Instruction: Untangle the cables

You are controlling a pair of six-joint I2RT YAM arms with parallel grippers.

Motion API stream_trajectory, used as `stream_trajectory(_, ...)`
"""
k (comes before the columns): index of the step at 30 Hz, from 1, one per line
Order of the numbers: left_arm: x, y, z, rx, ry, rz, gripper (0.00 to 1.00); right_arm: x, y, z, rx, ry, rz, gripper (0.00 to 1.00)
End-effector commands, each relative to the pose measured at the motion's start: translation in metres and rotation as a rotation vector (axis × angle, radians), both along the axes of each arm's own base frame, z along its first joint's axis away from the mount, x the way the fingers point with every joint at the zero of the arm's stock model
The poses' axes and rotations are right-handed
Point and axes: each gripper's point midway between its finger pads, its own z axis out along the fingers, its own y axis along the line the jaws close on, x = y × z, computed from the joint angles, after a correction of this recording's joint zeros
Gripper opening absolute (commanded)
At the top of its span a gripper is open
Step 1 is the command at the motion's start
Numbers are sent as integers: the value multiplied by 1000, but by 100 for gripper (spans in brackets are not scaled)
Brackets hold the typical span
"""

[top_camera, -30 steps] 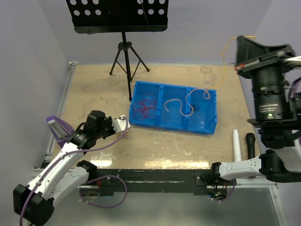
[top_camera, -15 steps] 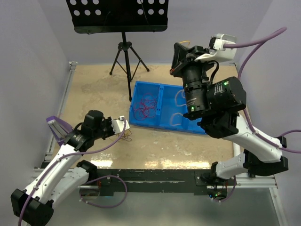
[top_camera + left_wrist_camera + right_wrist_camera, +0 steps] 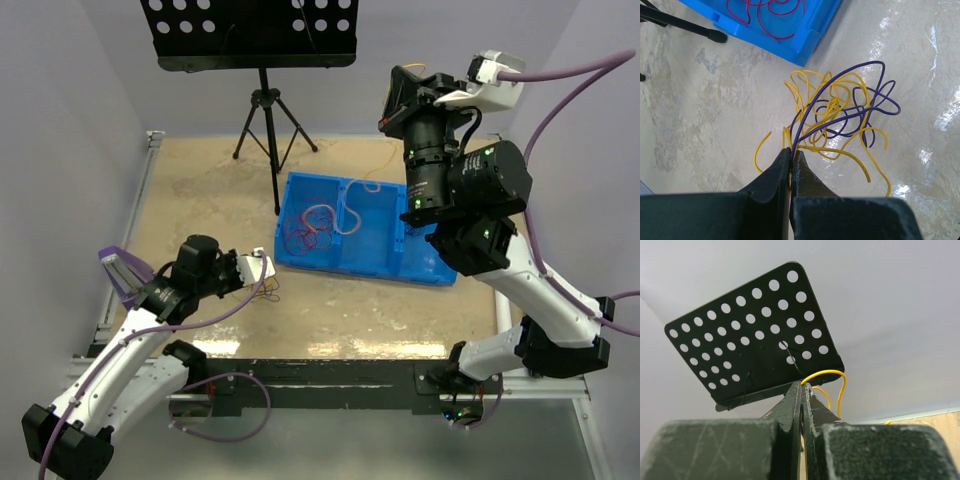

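A loose tangle of cables (image 3: pixel 840 115), thin yellow and purple wires, hangs from my left gripper above the beige table just off the blue bin's corner. My left gripper (image 3: pixel 791 151) is shut on a purple strand and a yellow strand at the tangle's near edge. In the top view this gripper (image 3: pixel 262 268) sits low at the left, with the tangle (image 3: pixel 270 288) beside it. My right gripper (image 3: pixel 394 100) is raised high above the bin, pointing up and back. In its own view the right gripper (image 3: pixel 802 385) is shut on a thin yellow wire (image 3: pixel 832 374) that loops over its tip.
A blue three-part bin (image 3: pixel 430 268) stands mid-table with red wires (image 3: pixel 305 228) in its left part and the end of my right gripper's yellow wire hanging above. A black perforated music stand (image 3: pixel 250 30) on a tripod (image 3: pixel 268 130) stands behind the bin.
My right arm has swung in from the right edge and now stands high over the bin with the yellow wire. The left arm has barely moved.
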Motion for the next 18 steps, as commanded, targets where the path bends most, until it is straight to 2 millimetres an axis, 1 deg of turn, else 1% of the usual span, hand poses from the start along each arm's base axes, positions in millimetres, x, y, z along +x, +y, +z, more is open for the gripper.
stream_trajectory(1,3,-5,15,-40,-35,-7,0,11,12,-5,-13,-14,30,0)
stream_trajectory(9,3,-4,12,-36,-30,-6,0,39,12,-23,-41,-1,9,0)
stream_trajectory(11,3,-5,13,-38,-31,-9,0,46,10,-30,-63,5,-2,0)
stream_trajectory(12,2,-5,12,-38,-29,-9,0,49,9,-32,-38,8,3,0)
stream_trajectory(14,2,-5,13,-38,-31,-10,0,55,7,-38,-45,14,-3,0)
stream_trajectory(18,3,-5,14,-39,-35,-8,0,70,8,-55,-65,37,-10,0)
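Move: The right hand holds the yellow cable high up; the blue box's empty middle compartment lies about 15 cm ahead, roughly level sideways and some 60 cm below. The red cable's compartment is about 15 cm left of that one, the dark cable's about 12 cm right of it, neither farther out. From the waiting left hand, the middle compartment is about 20 cm ahead, 27 cm right and 11 cm below. Keeping its grip, the right hand carries the yellow cable about 6 cm forward, sinking 5 cm towards the middle compartment. ##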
